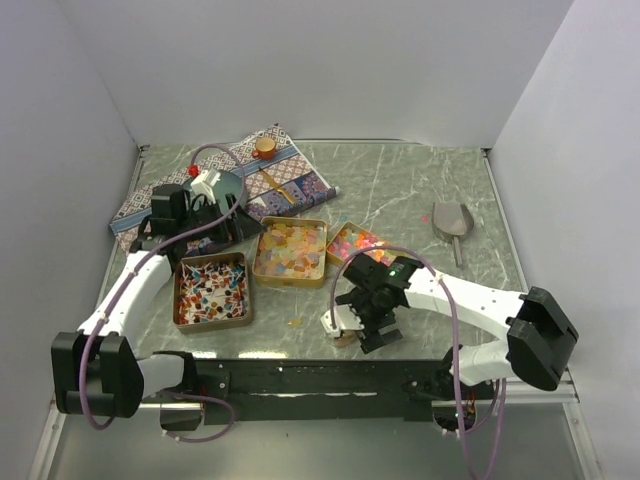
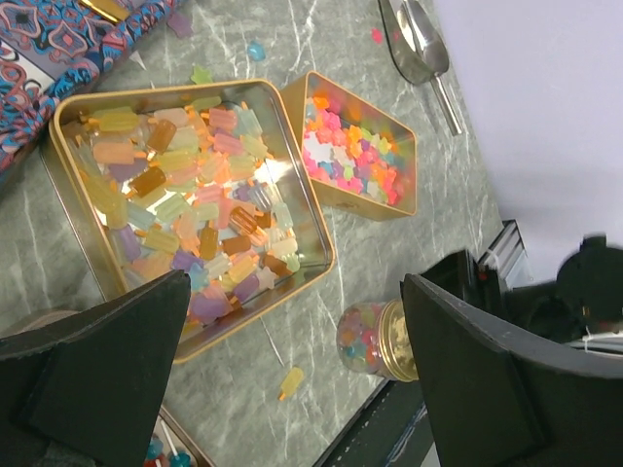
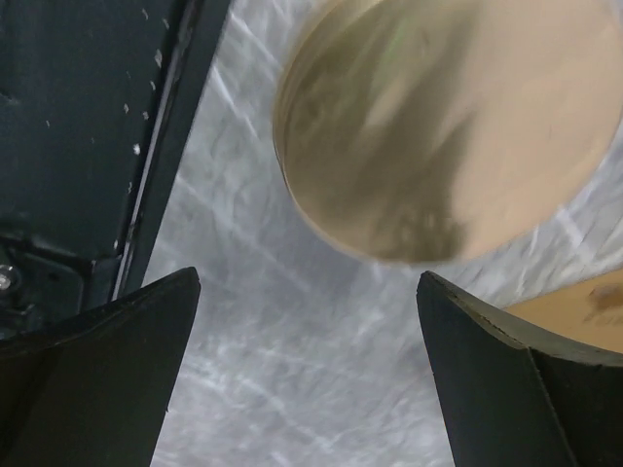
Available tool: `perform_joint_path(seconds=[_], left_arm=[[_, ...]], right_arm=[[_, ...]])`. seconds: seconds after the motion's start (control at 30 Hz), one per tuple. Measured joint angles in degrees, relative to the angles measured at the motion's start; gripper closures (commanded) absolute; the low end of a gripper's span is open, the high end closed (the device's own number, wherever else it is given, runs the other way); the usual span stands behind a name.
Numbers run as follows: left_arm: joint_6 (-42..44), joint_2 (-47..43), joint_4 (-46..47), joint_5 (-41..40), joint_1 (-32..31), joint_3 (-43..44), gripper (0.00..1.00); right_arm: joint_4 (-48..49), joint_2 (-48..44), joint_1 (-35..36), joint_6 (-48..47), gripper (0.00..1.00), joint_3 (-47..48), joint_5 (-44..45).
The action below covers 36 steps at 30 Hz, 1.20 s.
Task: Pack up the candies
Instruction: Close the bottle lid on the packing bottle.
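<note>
The candies lie in three gold tins. Red-white-black ones (image 1: 210,290) fill the left tin, pale yellow-orange pieces (image 1: 290,250) (image 2: 185,190) the middle tin, and bright pink-orange-yellow ones (image 1: 358,243) (image 2: 355,146) the right tin. A small jar (image 2: 375,339) of mixed candies stands upright near the table's front edge, gold lid facing up. One loose yellow candy (image 2: 290,381) lies beside it. My left gripper (image 1: 235,222) (image 2: 292,292) hangs open behind the tins, holding nothing. My right gripper (image 1: 365,325) (image 3: 308,282) stands open over the jar (image 1: 343,338); a round tan disc (image 3: 448,117) shows just beyond its fingertips.
A metal scoop (image 1: 452,222) (image 2: 417,44) lies at the right of the table. A patterned cloth (image 1: 290,175) (image 2: 58,39) at the back left carries an orange cup (image 1: 265,147). The black front rail (image 3: 88,126) runs close under my right gripper.
</note>
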Motion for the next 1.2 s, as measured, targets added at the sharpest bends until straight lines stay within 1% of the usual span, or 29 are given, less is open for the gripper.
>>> perform_joint_path(seconds=[0.2,0.27,0.3,0.33,0.37,0.43,0.53,0.57,0.6,0.7,0.83,0.97,1.03,1.2], left_arm=[[-0.92,-3.74,1.49,-0.07,0.0,-3.58,0.03],[-1.66,-5.14,2.05,-0.09,0.0,-5.27,0.03],[-2.16,-5.97,2.49,-0.17,0.0,-6.38,0.03],[-2.47,-6.51,2.73,-0.24,-0.02,-7.08,0.03],[-2.99,-7.34,3.08,-0.46,-0.04,-8.26,0.03],[-3.98,-9.18,3.39,-0.94,-0.28,-10.88,0.02],[-4.94,-11.08,3.41,-1.57,-1.01,-13.77,0.01],[-5.68,-12.68,3.17,-1.97,-1.55,-15.67,0.01],[-5.68,-12.68,3.17,-1.97,-1.55,-15.67,0.02],[-6.16,-15.23,2.97,-2.21,-2.32,-17.66,0.03],[-5.95,-21.42,2.73,-2.49,-3.98,-20.74,0.03],[-4.92,-28.37,2.62,-3.58,-8.11,-21.9,0.03],[-4.22,-30.18,2.99,-4.55,-10.19,-21.9,0.03],[0.24,-32.37,4.7,-7.96,-12.98,-22.47,0.03]], right_arm=[[-0.83,-3.19,-5.4,2.69,0.0,0.81,0.02],[-1.01,-4.24,-6.05,3.54,0.18,2.58,-0.46],[-1.07,-4.7,-6.21,3.91,0.31,3.78,-1.2],[-1.05,-5.09,-6.38,4.28,0.63,5.09,-2.27],[-1.27,-5.38,-6.49,4.98,0.78,6.84,-3.58],[-0.85,-5.4,-6.47,6.67,0.99,10.34,-6.45],[1.42,-4.96,-5.53,10.45,1.0,13.51,-9.9],[3.67,-4.39,-2.69,12.09,1.0,13.53,-11.21],[3.67,-4.39,-2.69,12.09,1.0,13.53,-11.21],[5.49,-3.32,0.63,11.78,1.0,11.41,-12.04],[6.16,-0.9,2.58,10.38,1.0,7.91,-12.22],[6.91,2.36,3.45,9.33,1.0,5.75,-11.15],[7.8,4.44,3.69,8.52,1.0,5.46,-10.91],[8.46,4.7,3.69,8.31,1.0,5.55,-10.97]])
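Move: The packing bottle, its gold lid already on, stands about 7 cm left of the open right hand and level with it fore-and-aft, the lid about 1 cm higher than the hand. A loose candy lies some 10 cm left of the bottle and 3 cm farther out; the small candy tin is about 20 cm ahead of the hand and 3 cm left, the middle candy tin about 19 cm ahead and 19 left. From the left hand, the lid lies roughly 22 cm back, 18 right and 14 below. Up about 10 cm and a little forward, the right hand then swings left over the bottle, its wide-open fingers shutting together on nothing. It then sinks some 8 cm, with the closed, nearly downward-pointing fingertips seeming to press on the middle of the lid. The empty left hand, still open, draws back about 11 cm over the lollipop tin, dipping and rising again as its fingers tip up about 15 degrees. ##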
